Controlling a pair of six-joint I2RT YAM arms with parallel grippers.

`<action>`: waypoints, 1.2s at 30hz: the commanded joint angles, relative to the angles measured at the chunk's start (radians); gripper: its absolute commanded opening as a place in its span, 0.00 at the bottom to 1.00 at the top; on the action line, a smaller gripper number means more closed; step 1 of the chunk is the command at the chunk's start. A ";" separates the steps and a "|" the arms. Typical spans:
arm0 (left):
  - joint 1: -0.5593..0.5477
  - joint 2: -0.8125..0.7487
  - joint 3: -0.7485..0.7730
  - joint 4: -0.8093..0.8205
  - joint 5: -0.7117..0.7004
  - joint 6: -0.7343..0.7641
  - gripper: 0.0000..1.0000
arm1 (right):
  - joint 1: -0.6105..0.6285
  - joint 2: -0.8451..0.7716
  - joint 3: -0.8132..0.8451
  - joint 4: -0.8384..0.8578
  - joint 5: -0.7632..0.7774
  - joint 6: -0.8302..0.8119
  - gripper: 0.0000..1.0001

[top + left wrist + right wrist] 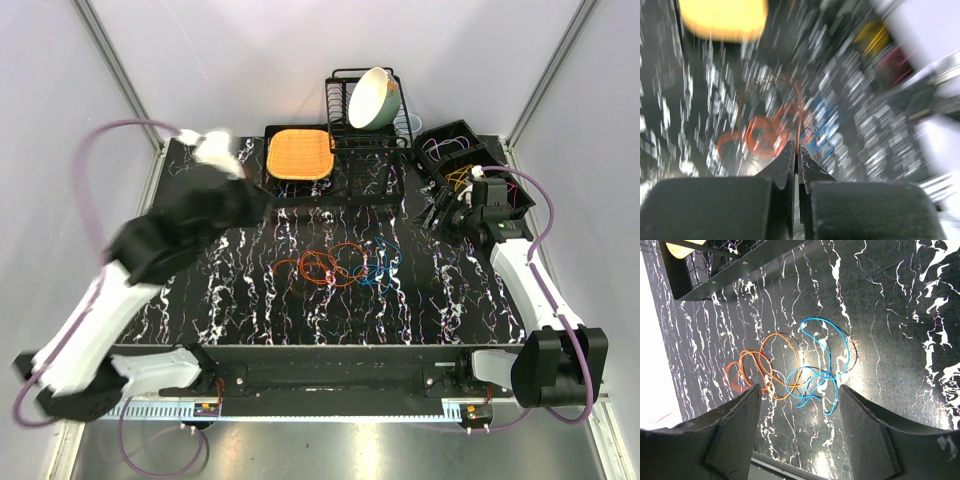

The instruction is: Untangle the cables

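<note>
The cables [345,265] lie in a tangle of orange, red and blue loops at the middle of the black marbled table [250,300]. In the right wrist view, orange loops [775,365] cross blue ones [825,355], with a red loop [732,380] at the left. My left gripper [262,203] is blurred by motion up left of the tangle. Its jaws [798,145] are shut, and an orange strand [800,115] runs out from between the tips towards the orange loops [762,140]. My right gripper [432,215] hangs open to the right of the tangle, nothing between its fingers [799,387].
A black dish rack [365,120] holding a cream bowl [372,98] stands at the back. Left of it an orange pad [298,153] lies on a black tray. A black bin [460,150] with wires in it sits at the back right, just behind my right gripper.
</note>
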 commanded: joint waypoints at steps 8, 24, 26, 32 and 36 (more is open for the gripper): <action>-0.001 -0.096 -0.456 0.105 0.107 -0.052 0.00 | 0.012 -0.092 0.016 0.018 -0.043 0.016 0.69; -0.004 0.010 -0.442 0.317 0.340 -0.028 0.00 | 0.114 -0.202 -0.013 0.051 -0.153 0.024 0.67; -0.003 0.040 -0.428 0.367 0.351 -0.026 0.00 | 0.120 -0.225 -0.048 0.051 -0.170 0.016 0.67; -0.001 0.189 -0.368 0.475 0.392 -0.072 0.00 | 0.137 -0.314 -0.152 0.011 -0.142 0.028 0.66; 0.010 0.265 -0.364 0.536 0.388 -0.108 0.00 | 0.163 -0.325 -0.212 0.002 -0.115 0.062 0.65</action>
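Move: The left hand, high up with the thin brown cable already pinched, has the blue cable about 23 cm to its right, 1 cm ahead and 37 below. The orange cable lies nearer, some 12 cm right and 1 ahead; the black rack stands about 27 cm ahead and 12 right. From the open right hand, the blue cable is roughly 6 cm back, 11 left and 17 below, with the orange cable 11 cm farther left. Up a few centimetres more, then down fast about 25 cm, the left hand flicks the brown cable it keeps pinched, its wrist tipping down; it rises a little and swings some 10 cm right over the orange cable towards the blue. The right hand, still open, lifts, draws back and left over towards the blue cable, then starts to sink. ##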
